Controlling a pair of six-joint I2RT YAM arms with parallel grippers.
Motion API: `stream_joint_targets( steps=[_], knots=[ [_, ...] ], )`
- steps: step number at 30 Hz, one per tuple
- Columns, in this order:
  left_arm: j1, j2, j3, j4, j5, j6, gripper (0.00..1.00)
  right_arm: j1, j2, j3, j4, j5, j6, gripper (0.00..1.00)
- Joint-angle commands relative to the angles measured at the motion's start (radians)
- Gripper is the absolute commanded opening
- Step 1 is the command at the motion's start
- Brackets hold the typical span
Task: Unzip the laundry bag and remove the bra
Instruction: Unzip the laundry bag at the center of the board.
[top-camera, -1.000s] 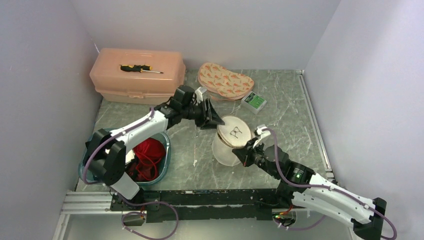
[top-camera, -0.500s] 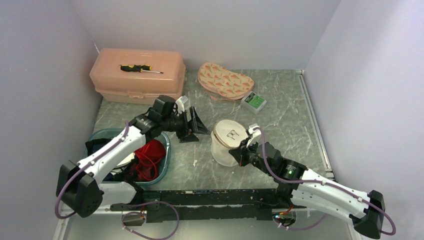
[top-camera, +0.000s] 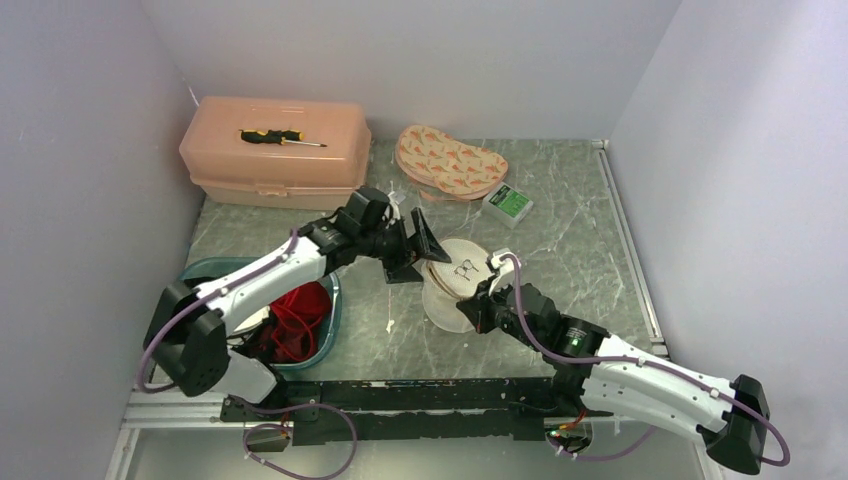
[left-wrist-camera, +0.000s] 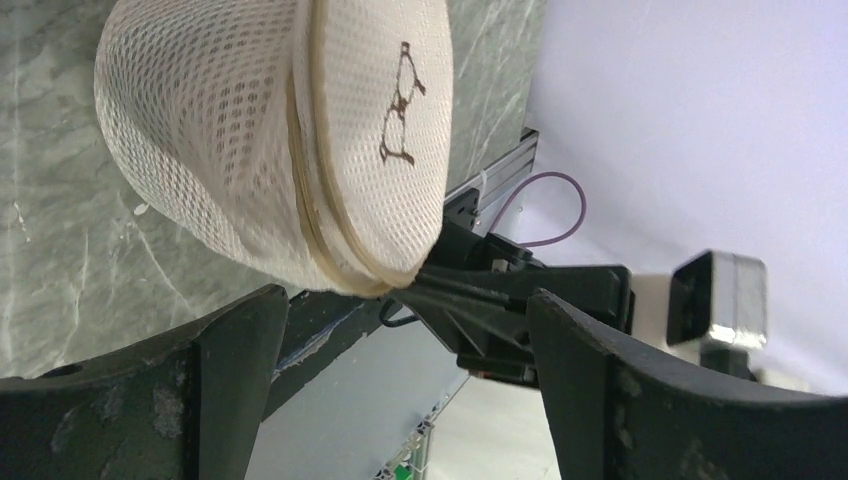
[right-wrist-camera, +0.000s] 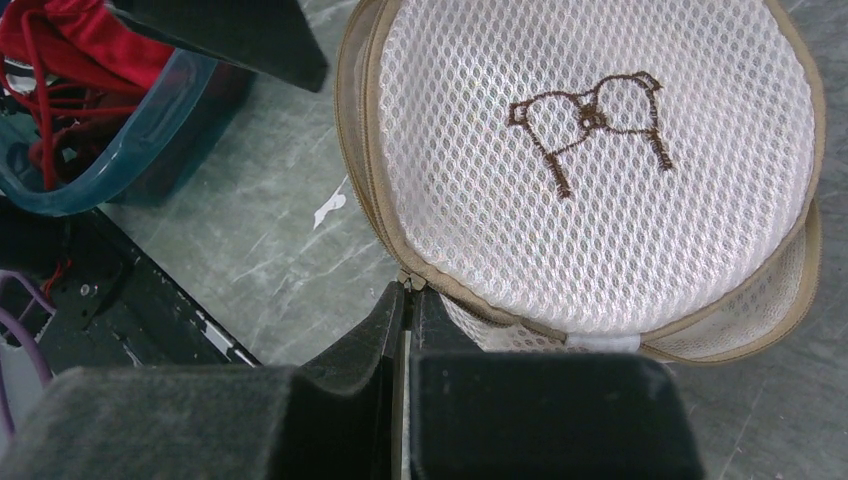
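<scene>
The laundry bag (top-camera: 462, 268) is a round white mesh pouch with tan zipper trim and a brown bra emblem, tilted on the table's middle. My right gripper (top-camera: 474, 306) is shut on its zipper pull (right-wrist-camera: 408, 284) at the near-left rim; the trim gapes slightly along the left edge. My left gripper (top-camera: 422, 252) stands open wide just left of the bag, the bag (left-wrist-camera: 250, 130) lying beyond its fingertips (left-wrist-camera: 235, 380) and nothing between them. The red bra (top-camera: 298, 305), with thin straps, lies in the teal basin (top-camera: 331, 290), also seen in the right wrist view (right-wrist-camera: 60, 50).
A peach toolbox (top-camera: 275, 160) with a screwdriver (top-camera: 280, 137) on its lid stands at the back left. A patterned pouch (top-camera: 450, 162) and a small green box (top-camera: 508, 203) lie at the back middle. White walls close in on both sides.
My left gripper opened wide, drew back left off the bag, then swung back beside it. The bag sagged lower. The right gripper kept its hold and shifted slightly left.
</scene>
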Motion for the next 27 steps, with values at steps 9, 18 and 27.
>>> stream_joint_targets(
  steps=[9, 18, 27],
  knots=[
    [-0.027, 0.135, 0.033, 0.088, -0.047, -0.009, 0.61, 0.002, 0.002, 0.051, 0.02, -0.005, 0.009, 0.0],
    [-0.027, 0.122, 0.014, 0.08, -0.104, -0.011, 0.03, 0.002, -0.032, 0.06, -0.039, 0.035, 0.037, 0.0],
    [-0.026, 0.112, -0.016, 0.097, -0.117, -0.03, 0.03, 0.001, -0.052, 0.073, -0.144, 0.107, 0.081, 0.0]
  ],
)
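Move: The laundry bag's zipped left edge lies about 5 cm below the open left hand, some 2 cm ahead and 2 cm to its right. The bag's embroidered middle is level with the left hand, 7 cm to its right and 6 cm lower. The zip pull, already pinched by the right hand, is 4 cm back, 7 cm right and 6 cm down. From the right hand that left edge is some 5 cm ahead, 5 cm left and about 1 cm higher. The left fingers close from wide open and pinch the laundry bag's zipped left edge, after the left hand sinks about 5 cm onto it, easing a little forward and to the right. The right hand keeps its pinch on the zip pull, nearly still until a late drift of about 1 cm to the right with a slight clockwise turn. ##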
